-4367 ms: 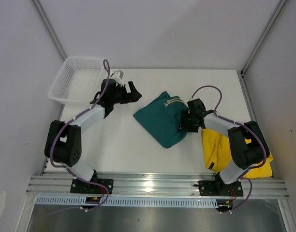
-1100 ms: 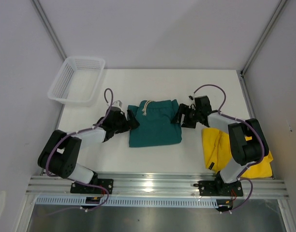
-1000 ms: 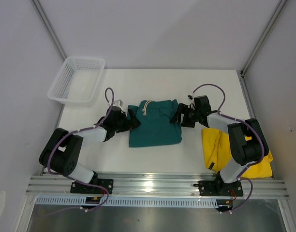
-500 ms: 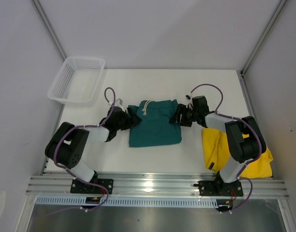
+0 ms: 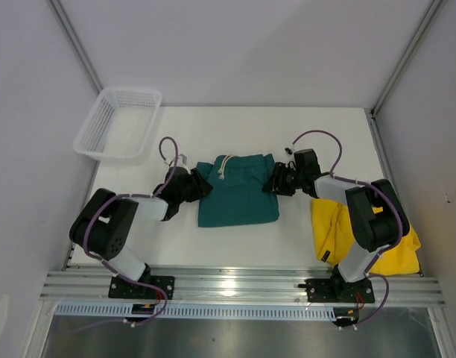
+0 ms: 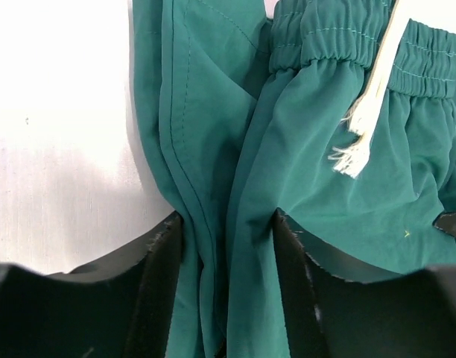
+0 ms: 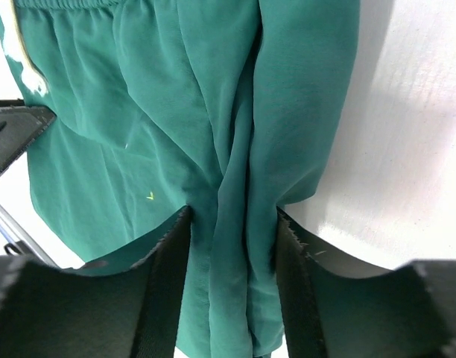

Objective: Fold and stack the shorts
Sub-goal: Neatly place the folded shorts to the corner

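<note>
The dark teal shorts [image 5: 238, 195] lie flat mid-table, waistband and pale drawstring [image 5: 226, 165] at the far side. My left gripper [image 5: 200, 185] is at their left edge, closing on a bunched fold of teal fabric [image 6: 310, 149] that fills the gap between its fingers [image 6: 162, 283]. At the right edge my right gripper [image 5: 275, 181] is likewise closing on a gathered fold of the same shorts [image 7: 138, 112]. The yellow shorts [image 5: 334, 224] lie crumpled at the near right, partly under the right arm.
A white mesh basket [image 5: 101, 127] stands at the far left corner, hanging over the table's edge. The white table [image 5: 235, 134] has bare surface beyond the teal shorts. Metal rails run along the near edge.
Both grippers have slid inward onto the teal shorts' side edges and their jaws have narrowed onto the fabric. The shorts stay flat in place.
</note>
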### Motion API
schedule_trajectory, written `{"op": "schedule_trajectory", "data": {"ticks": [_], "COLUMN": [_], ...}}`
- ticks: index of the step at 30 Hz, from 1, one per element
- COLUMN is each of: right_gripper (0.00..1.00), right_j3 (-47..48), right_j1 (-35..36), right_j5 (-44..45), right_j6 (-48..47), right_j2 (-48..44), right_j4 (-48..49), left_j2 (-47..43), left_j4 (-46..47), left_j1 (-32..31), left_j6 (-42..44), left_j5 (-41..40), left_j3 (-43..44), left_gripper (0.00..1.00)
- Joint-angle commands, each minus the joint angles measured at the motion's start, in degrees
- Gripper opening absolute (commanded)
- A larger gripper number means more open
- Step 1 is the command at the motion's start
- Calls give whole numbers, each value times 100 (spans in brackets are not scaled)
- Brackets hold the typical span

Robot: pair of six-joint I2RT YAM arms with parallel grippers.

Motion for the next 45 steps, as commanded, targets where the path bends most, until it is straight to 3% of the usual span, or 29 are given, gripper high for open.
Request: {"op": "schedule_trajectory", "data": {"ticks": [1,5,11,14,16,19,25,33,40,45], "right_gripper": [48,45,28,17,1,0,0,0,0,0], "right_j3": [163,278,348,383,401,445,893,911,823,788], "right_j1": [177,292,353,380,389,459,802,714,153,-550], "right_j5": [185,369,352,414,492,712,1986,3032,3910,4684], "right_j6": [-121,-200,-253,-279,-314,-349,-587,-552,-420,-349], "right_j2": [90,143,213,222,187,99,-129,-1190,-2368,-3160], "right_j4": [86,-46,-99,-151,-169,-406,-1346,-2102,-3006,-3464], "left_j2": [126,214,311,329,303,145,-348,-673,-393,283], "left_j4": [-47,-3,190,252,243,138,-880,-1646,-1911,-1718], "left_j1": [13,-31,-145,-206,-215,-259,-882,-1700,-2605,-3325], "left_j6": [192,253,280,315,341,385,535,254,52,-19], "left_j5": [-40,13,127,136,136,40,-961,-1392,-1832,-2182], "left_j3": [-79,-9,18,35,27,44,570,1177,2143,2917], "left_gripper": [53,48,39,22,14,0,0,0,0,0]}}
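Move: The folded green shorts lie between the two half-open grippers: their middle is about 9 cm to the left gripper's right and 9 cm to the right gripper's left, 1 cm back and roughly 2 cm below both. The yellow shorts lie some 27 cm right and 15 cm back of the right gripper, at about the same height as the green ones. The drawstring lies around 6 cm ahead and 5 cm right of the left gripper. Sink both grippers about 1 cm, edge them slightly inward and close them fully, pinching the two side edges of the green shorts. Then carry the shorts right and up together, towards the yellow shorts: left gripper some 16 cm right, drawing back about 4 cm, right gripper about 12 cm, both rising roughly 10 cm. Turn both clockwise, the right more, its fingers tipping steeper down. ##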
